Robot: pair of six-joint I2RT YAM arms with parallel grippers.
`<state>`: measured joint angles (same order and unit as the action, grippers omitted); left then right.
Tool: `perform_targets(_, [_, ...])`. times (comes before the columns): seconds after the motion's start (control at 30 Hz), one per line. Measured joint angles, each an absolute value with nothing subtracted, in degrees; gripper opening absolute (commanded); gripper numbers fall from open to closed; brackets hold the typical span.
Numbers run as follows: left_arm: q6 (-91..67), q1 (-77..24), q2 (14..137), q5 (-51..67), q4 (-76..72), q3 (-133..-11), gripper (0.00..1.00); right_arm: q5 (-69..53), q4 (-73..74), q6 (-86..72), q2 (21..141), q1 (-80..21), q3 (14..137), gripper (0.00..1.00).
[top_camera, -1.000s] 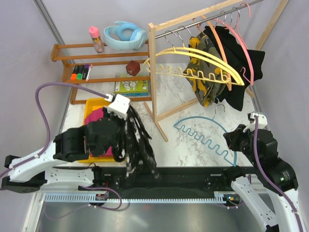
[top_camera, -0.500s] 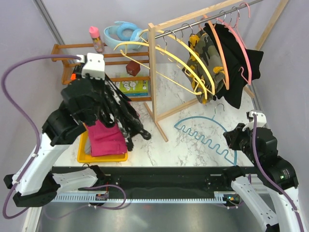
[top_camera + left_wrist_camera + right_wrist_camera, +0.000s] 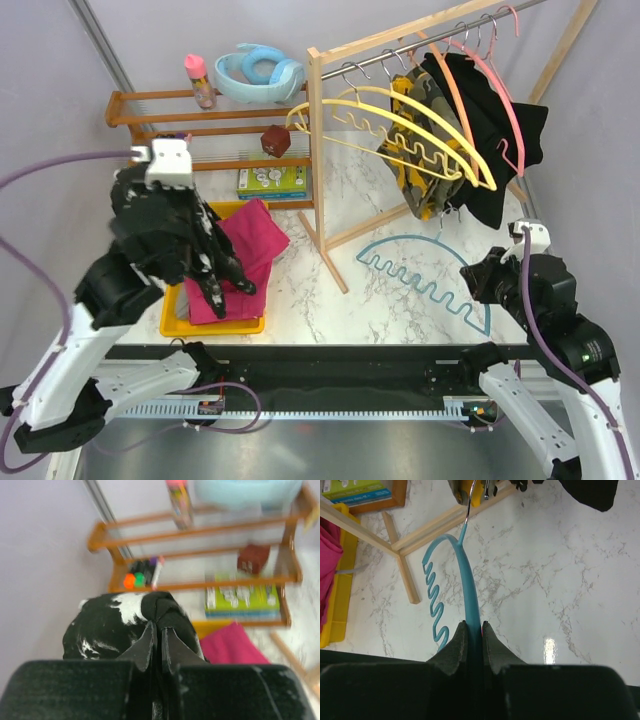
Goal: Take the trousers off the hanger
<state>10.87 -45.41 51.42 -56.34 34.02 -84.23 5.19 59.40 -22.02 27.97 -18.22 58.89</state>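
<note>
My left gripper [image 3: 159, 627] is shut on the black trousers with white speckles [image 3: 110, 625], which hang bunched from it [image 3: 215, 270] above the yellow tray [image 3: 172, 322]. Magenta trousers [image 3: 255, 240] lie draped in that tray. On the rack's rail [image 3: 400, 48] hang camouflage trousers [image 3: 425, 150] and plain black trousers [image 3: 495, 125], with two bare yellow hangers [image 3: 400, 125] beside them. My right gripper [image 3: 472, 625] is shut on the rim of a blue hanger [image 3: 467, 580] held up above the marble table [image 3: 420, 283].
A wooden shelf [image 3: 215, 125] at the back left holds markers [image 3: 168, 150], a pink bottle [image 3: 200, 80], a light blue ring [image 3: 260, 72], a dark red block [image 3: 275, 140] and a green booklet [image 3: 270, 180]. The rack's wooden foot [image 3: 335, 255] runs across the table's middle.
My left arm swung the speckled trousers up to the back left, and they now hang over the yellow tray. The yellow hangers swing on the rail. The right arm barely moved.
</note>
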Motion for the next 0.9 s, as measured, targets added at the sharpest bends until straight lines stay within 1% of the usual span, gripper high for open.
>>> perform_targets(0.13, [2.5, -42.8, 52.8, -53.2, 34.6, -71.0, 0.02, 4.8, 59.5, -20.8, 28.8, -18.2, 62.5, 0.0])
perform_targets(0.2, [-3.8, -38.7, 55.9, -49.6, 35.5, -66.2, 0.02, 4.9, 59.7, -19.8, 28.9, -18.2, 64.4, 0.0])
perform_targets(0.27, [-10.4, -32.2, 60.5, -44.6, 35.7, -61.6, 0.02, 5.4, 60.2, -18.7, 28.8, -18.2, 66.2, 0.0])
perform_targets(0.37, [-17.3, -25.7, 64.2, -40.2, 36.8, -57.8, 0.02, 6.1, 60.7, -17.6, 28.8, -18.2, 67.4, 0.0])
perform_targets(0.43, [-21.3, -23.2, 64.9, -37.8, 37.4, -56.6, 0.03, 6.3, 61.1, -17.1, 28.8, -18.2, 67.5, 0.0])
perform_targets(0.47, [-22.6, -22.8, 64.9, -36.9, 37.4, -56.4, 0.07, 6.3, 61.3, -16.9, 28.8, -18.2, 67.5, 0.0])
perform_targets(0.53, [-25.1, -22.3, 64.2, -35.5, 37.4, -56.2, 0.11, 5.8, 61.5, -16.4, 28.8, -18.2, 67.5, 0.0])
perform_targets(0.57, [-25.9, -22.2, 63.7, -35.2, 37.4, -56.1, 0.16, 5.0, 61.5, -16.0, 28.8, -18.2, 67.5, 0.0])
perform_targets(0.6, [-26.9, -22.2, 62.7, -34.5, 37.4, -55.7, 0.18, 4.3, 61.5, -15.6, 28.8, -18.2, 67.5, 0.0])
perform_targets(0.7, [-28.4, -21.8, 58.9, -32.8, 37.8, -55.0, 0.29, 2.2, 61.5, -14.6, 28.8, -18.2, 67.6, 0.0])
perform_targets(0.73, [-28.7, -21.8, 57.6, -32.4, 37.9, -55.0, 0.4, 1.4, 61.5, -14.2, 28.9, -18.2, 67.7, 0.0])
perform_targets(0.8, [-29.2, -21.8, 54.8, -30.7, 38.1, -55.0, 0.52, -0.6, 61.4, -13.8, 29.3, -18.2, 68.2, 0.0])
perform_targets(0.83, [-29.3, -21.8, 53.7, -29.6, 38.2, -55.0, 0.62, -1.5, 61.4, -13.6, 29.7, -18.2, 68.6, 0.0])
perform_targets(0.9, [-29.3, -21.8, 51.9, -27.1, 38.3, -55.1, 0.69, -3.7, 61.1, -13.4, 30.9, -18.2, 69.7, 0.0])
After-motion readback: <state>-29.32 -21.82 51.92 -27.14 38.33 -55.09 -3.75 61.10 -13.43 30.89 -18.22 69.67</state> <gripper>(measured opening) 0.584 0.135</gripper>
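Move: The yellow tray lies almost straight under the left hand, which holds the black-and-white trousers: its middle is about 2 cm ahead, 1 cm to the right and 41 cm below. The pink trousers in it lie some 6 cm right, 2 cm ahead; the green puzzle box is about 26 cm ahead, 16 cm right, and the clothes rack's foot 31 cm right, 8 cm ahead. From the right hand the tray is roughly 67 cm left, 11 cm ahead, 22 cm lower. The left hand swoops down about 27 cm and some 6 cm forward into the tray area, tipping its level fingers about 30 degrees downward with the black-and-white trousers still pinched, then opens them wide while backing up about 4 cm and a little back towards the base, rolling left side down. The right hand keeps its grip on the blue hanger, lifts it about 5 cm and then eases to its left, turning slightly counter-clockwise. ##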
